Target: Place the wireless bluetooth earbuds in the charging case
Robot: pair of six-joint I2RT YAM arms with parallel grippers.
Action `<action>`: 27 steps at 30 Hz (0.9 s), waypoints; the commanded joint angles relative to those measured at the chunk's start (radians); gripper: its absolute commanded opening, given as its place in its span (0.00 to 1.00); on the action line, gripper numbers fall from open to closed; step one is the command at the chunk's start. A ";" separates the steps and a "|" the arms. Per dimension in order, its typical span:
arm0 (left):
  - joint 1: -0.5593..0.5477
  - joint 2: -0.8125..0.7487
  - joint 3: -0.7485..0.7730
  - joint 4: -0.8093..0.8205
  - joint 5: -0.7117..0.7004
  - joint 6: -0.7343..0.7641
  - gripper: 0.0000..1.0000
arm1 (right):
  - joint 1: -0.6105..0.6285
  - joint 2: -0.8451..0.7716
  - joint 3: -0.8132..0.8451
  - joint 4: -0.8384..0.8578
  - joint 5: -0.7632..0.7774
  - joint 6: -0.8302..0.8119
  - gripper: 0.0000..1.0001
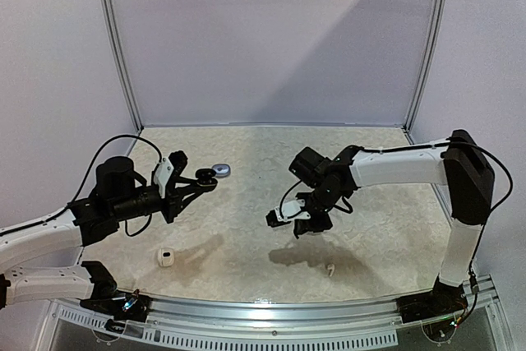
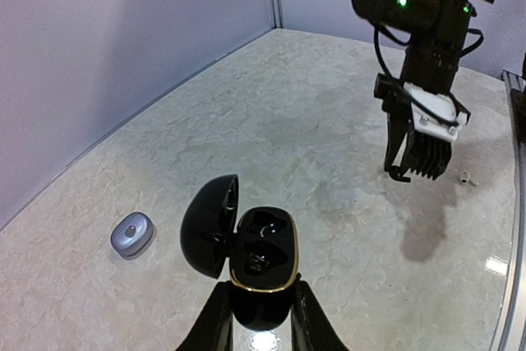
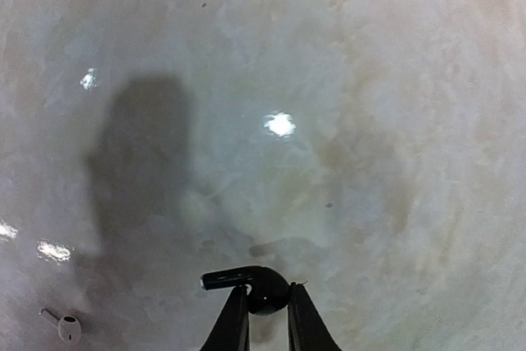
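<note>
My left gripper [image 2: 261, 293] is shut on the base of a black charging case [image 2: 263, 256] with a gold rim, held above the table. Its lid [image 2: 209, 223] is swung open to the left and two dark sockets face up. In the top view that case [image 1: 204, 180] is at the left gripper's [image 1: 197, 183] tips. My right gripper [image 3: 268, 297] is shut on a black earbud [image 3: 256, 284], stem pointing left, above the tabletop. It hangs right of the case, fingers down [image 2: 415, 166], well apart from it [image 1: 302, 226]. A white earbud [image 3: 66, 326] lies on the table [image 1: 330, 270] [image 2: 467, 177].
A closed silvery-grey case [image 2: 132, 233] lies on the table behind the black one [image 1: 222, 170]. A small white case [image 1: 166, 258] sits near the front left. Pale walls enclose the marbled table [image 1: 263, 145] at back and sides.
</note>
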 commanded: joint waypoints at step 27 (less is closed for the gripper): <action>0.013 0.026 -0.014 0.436 0.239 -0.135 0.00 | 0.366 -0.095 0.173 0.965 0.628 -0.079 0.00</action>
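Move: In my right hand I hold a black earbud. The open black case in my left hand is about 20 cm left of that hand, 1 cm ahead and some 17 cm higher. On the table, 4 cm below my right hand, the lilac case lies 22 cm ahead and 21 left, the white earbud 10 back and 8 right. From my left hand, the black earbud is level fore and aft, about 22 cm to the right and 15 below. I sweep the gripped black earbud up off the area above the table, climbing some 28 cm and going 17 cm left towards the open black case, swinging my right fingers from pointing down to nearly level, left and forward; I ease off beside the case. Meanwhile my left hand lifts the case about 7 cm and a little right to meet it, tilting it some 20 degrees. Both grips stay shut. ##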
